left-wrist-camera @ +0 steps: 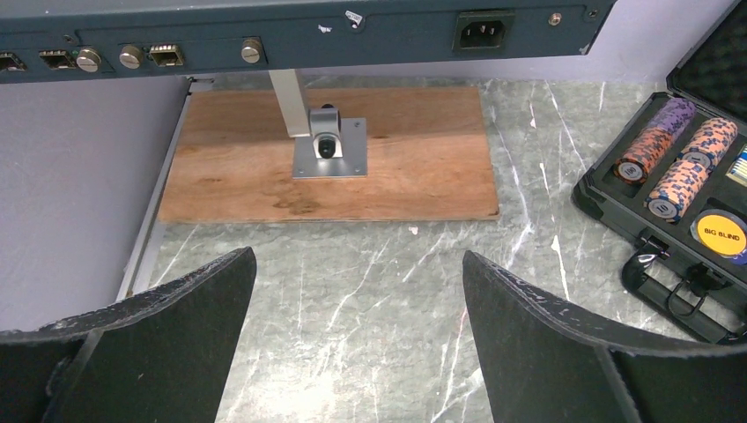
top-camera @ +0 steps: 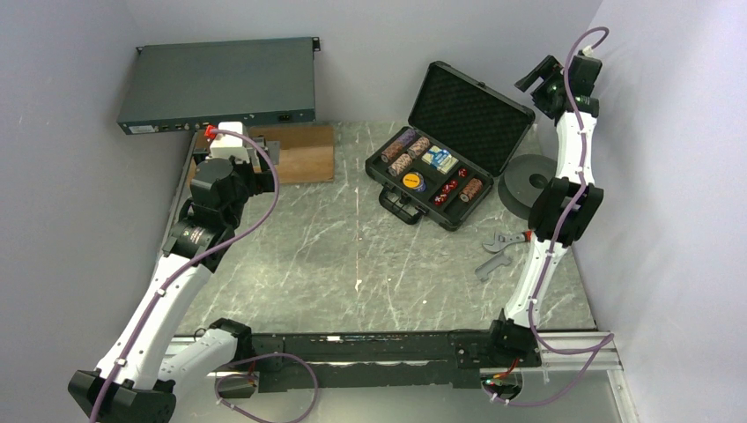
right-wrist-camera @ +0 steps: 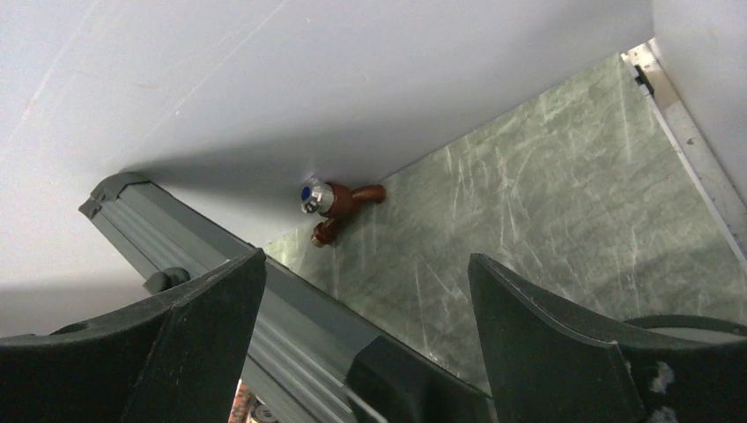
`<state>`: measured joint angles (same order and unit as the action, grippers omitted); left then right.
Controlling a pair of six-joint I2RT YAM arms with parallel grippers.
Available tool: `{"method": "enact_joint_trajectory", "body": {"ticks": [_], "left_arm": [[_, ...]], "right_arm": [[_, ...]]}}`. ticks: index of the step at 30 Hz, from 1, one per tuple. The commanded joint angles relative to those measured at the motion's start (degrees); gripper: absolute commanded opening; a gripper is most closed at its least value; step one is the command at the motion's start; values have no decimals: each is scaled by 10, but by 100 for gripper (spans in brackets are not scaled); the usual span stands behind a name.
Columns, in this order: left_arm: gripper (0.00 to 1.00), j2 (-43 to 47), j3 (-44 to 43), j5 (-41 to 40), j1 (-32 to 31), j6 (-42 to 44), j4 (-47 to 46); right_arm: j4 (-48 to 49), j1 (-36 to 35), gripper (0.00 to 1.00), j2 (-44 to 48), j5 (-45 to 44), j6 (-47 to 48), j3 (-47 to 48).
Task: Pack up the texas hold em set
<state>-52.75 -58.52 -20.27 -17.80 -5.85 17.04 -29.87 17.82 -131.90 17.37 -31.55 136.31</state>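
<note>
The black hard case (top-camera: pixel 394 196) lies open at the back right of the table, its foam-lined lid (top-camera: pixel 471 113) standing up. Striped chip rolls (top-camera: pixel 405 150), a blue-white card box (top-camera: pixel 439 159), a yellow button (top-camera: pixel 411 181) and red dice (top-camera: pixel 449 189) sit in its tray. My right gripper (top-camera: pixel 534 81) hangs open high behind the lid. In the right wrist view the lid's ribbed top edge (right-wrist-camera: pixel 291 326) runs between the right gripper's (right-wrist-camera: pixel 366 260) fingers without touching them. My left gripper (left-wrist-camera: pixel 357 256) is open and empty over bare table, left of the case; the chip rolls (left-wrist-camera: pixel 674 154) show at its right.
A flat grey electronics box (top-camera: pixel 220 84) overhangs the back left, above a wooden board (top-camera: pixel 299 152) with a metal bracket (left-wrist-camera: pixel 328 145). A black disc (top-camera: pixel 528 181) and grey wrenches (top-camera: pixel 496 253) lie right of the case. A reddish-brown fitting (right-wrist-camera: pixel 339 201) sits against the back wall.
</note>
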Motion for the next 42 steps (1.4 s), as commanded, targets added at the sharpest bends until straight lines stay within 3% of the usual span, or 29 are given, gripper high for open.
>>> {"method": "enact_joint_trajectory", "body": {"ticks": [1,11,34,42], "left_arm": [[93,3,-27,11,2,-11,-12],[93,3,-25,6,2,-8,-13],[93,10,-24,-5,2,-2,-15],[93,12,-23,-7,2,-1,-16]], "right_arm": [[26,4,87,-3,60,-11,39],[30,2,84,8,140,-26,-15],[27,-46,82,107,150,3,-134],[5,-79,83,109,143,19,-130]]}}
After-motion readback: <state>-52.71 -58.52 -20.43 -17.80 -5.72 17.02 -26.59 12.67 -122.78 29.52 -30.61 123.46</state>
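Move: From the right hand, the middle of the open case's lid lies about 20 cm to the left, 6 cm back and 10 cm below; the lid's near right corner comes much closer. The case tray lies some 31 cm left and 20 cm back, the black spool about 6 cm left and 20 cm back, both well below. From the left hand, the lid is roughly 25 cm ahead and 49 cm right, some 18 cm lower. The open right hand pushes the upright lid leftward about 10 cm, slightly back, turning some 15 degrees counter-clockwise. ##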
